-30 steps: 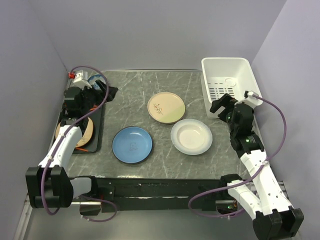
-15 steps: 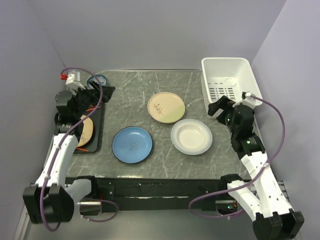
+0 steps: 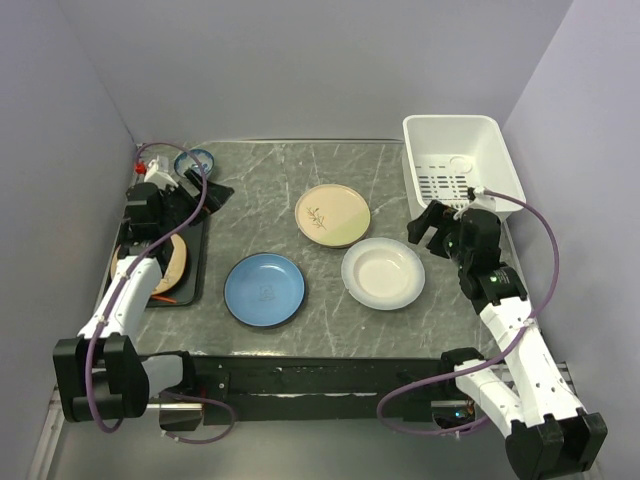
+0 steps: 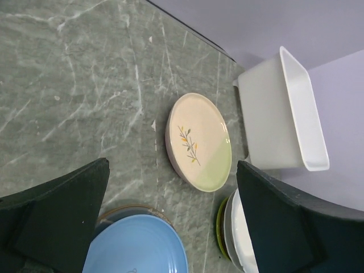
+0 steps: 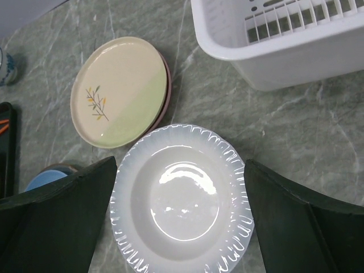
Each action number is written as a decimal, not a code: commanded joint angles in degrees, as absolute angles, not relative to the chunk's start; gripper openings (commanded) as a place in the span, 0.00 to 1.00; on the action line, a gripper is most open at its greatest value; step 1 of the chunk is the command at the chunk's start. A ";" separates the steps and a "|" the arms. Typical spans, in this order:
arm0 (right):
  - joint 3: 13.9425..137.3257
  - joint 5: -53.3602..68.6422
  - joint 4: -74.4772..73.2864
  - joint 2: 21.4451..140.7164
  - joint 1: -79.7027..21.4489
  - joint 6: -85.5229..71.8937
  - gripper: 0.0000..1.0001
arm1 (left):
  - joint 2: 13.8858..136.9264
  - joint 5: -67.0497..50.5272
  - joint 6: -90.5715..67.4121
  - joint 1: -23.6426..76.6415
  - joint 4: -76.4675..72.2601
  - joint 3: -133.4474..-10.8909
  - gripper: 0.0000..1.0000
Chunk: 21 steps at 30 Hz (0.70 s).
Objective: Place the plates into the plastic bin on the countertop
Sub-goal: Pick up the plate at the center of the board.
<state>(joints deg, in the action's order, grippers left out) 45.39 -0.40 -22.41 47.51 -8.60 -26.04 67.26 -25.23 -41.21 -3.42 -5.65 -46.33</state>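
Observation:
Three plates lie on the dark marble countertop (image 3: 300, 170): a blue plate (image 3: 264, 289), a white scalloped plate (image 3: 383, 272) and a cream plate with a leaf sprig (image 3: 332, 215). Each rests on another plate whose rim just shows. The white plastic bin (image 3: 460, 165) stands at the back right. My right gripper (image 3: 425, 222) hovers open above the white plate (image 5: 182, 199), between it and the bin (image 5: 284, 34). My left gripper (image 3: 205, 192) is open over the back left and faces the cream plate (image 4: 199, 142). Neither holds anything.
A flat black tray (image 3: 197, 270) at the left edge carries a tan plate (image 3: 176, 262) with something orange beneath it. A small blue-and-white bowl (image 3: 193, 160) sits in the back left corner. Purple walls close in three sides.
My right gripper has drifted left and slightly nearer, away from the bin and over the white plate. My left arm swung left, then came partway back. No plate has moved.

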 commanded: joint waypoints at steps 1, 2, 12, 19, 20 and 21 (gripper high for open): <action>48.16 -0.53 -24.08 47.99 -8.70 -25.31 1.00 | 64.16 -27.68 -40.17 -3.43 -6.16 -47.90 0.99; 48.08 -0.35 -23.91 48.08 -8.70 -25.40 1.00 | 64.07 -27.77 -39.91 -3.43 -5.72 -48.16 0.99; 46.76 3.51 -23.47 48.43 -8.70 -25.40 1.00 | 65.03 -29.27 -38.94 2.97 -3.61 -47.55 0.99; 45.00 4.48 -23.03 47.81 -8.70 -25.22 1.00 | 69.16 -29.62 -39.46 11.94 -5.88 -47.29 0.99; 44.91 4.74 -23.11 47.90 -8.70 -25.22 1.00 | 69.69 -29.10 -39.81 13.08 -6.32 -47.02 0.99; 44.74 5.01 -23.12 47.99 -8.70 -25.22 1.00 | 71.09 -28.92 -40.42 15.36 -7.37 -47.02 0.99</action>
<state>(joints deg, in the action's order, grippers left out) 45.23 3.57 -23.81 48.29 -8.60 -25.87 68.62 -28.47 -39.90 10.61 -3.88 -46.37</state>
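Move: The beige plate in the middle of the countertop lies about 28 cm to the left hand's right, some 3 cm farther out and roughly 21 cm below. The blue plate is about 18 cm back and 10 cm to the right of this hand, the white plate 13 cm back and 40 cm to the right, both about as low. From the right hand, the beige plate is some 14 cm ahead, 19 cm to the left and 19 cm below. Towards the beige plate, well above the countertop and touching nothing, the left hand sweeps about 10 cm to the right, slowly at first and then faster, while drawing back nearly 4 cm. Its wrist swings some 15 degrees clockwise, pointing the fingers more to the right; they stay wide open. ##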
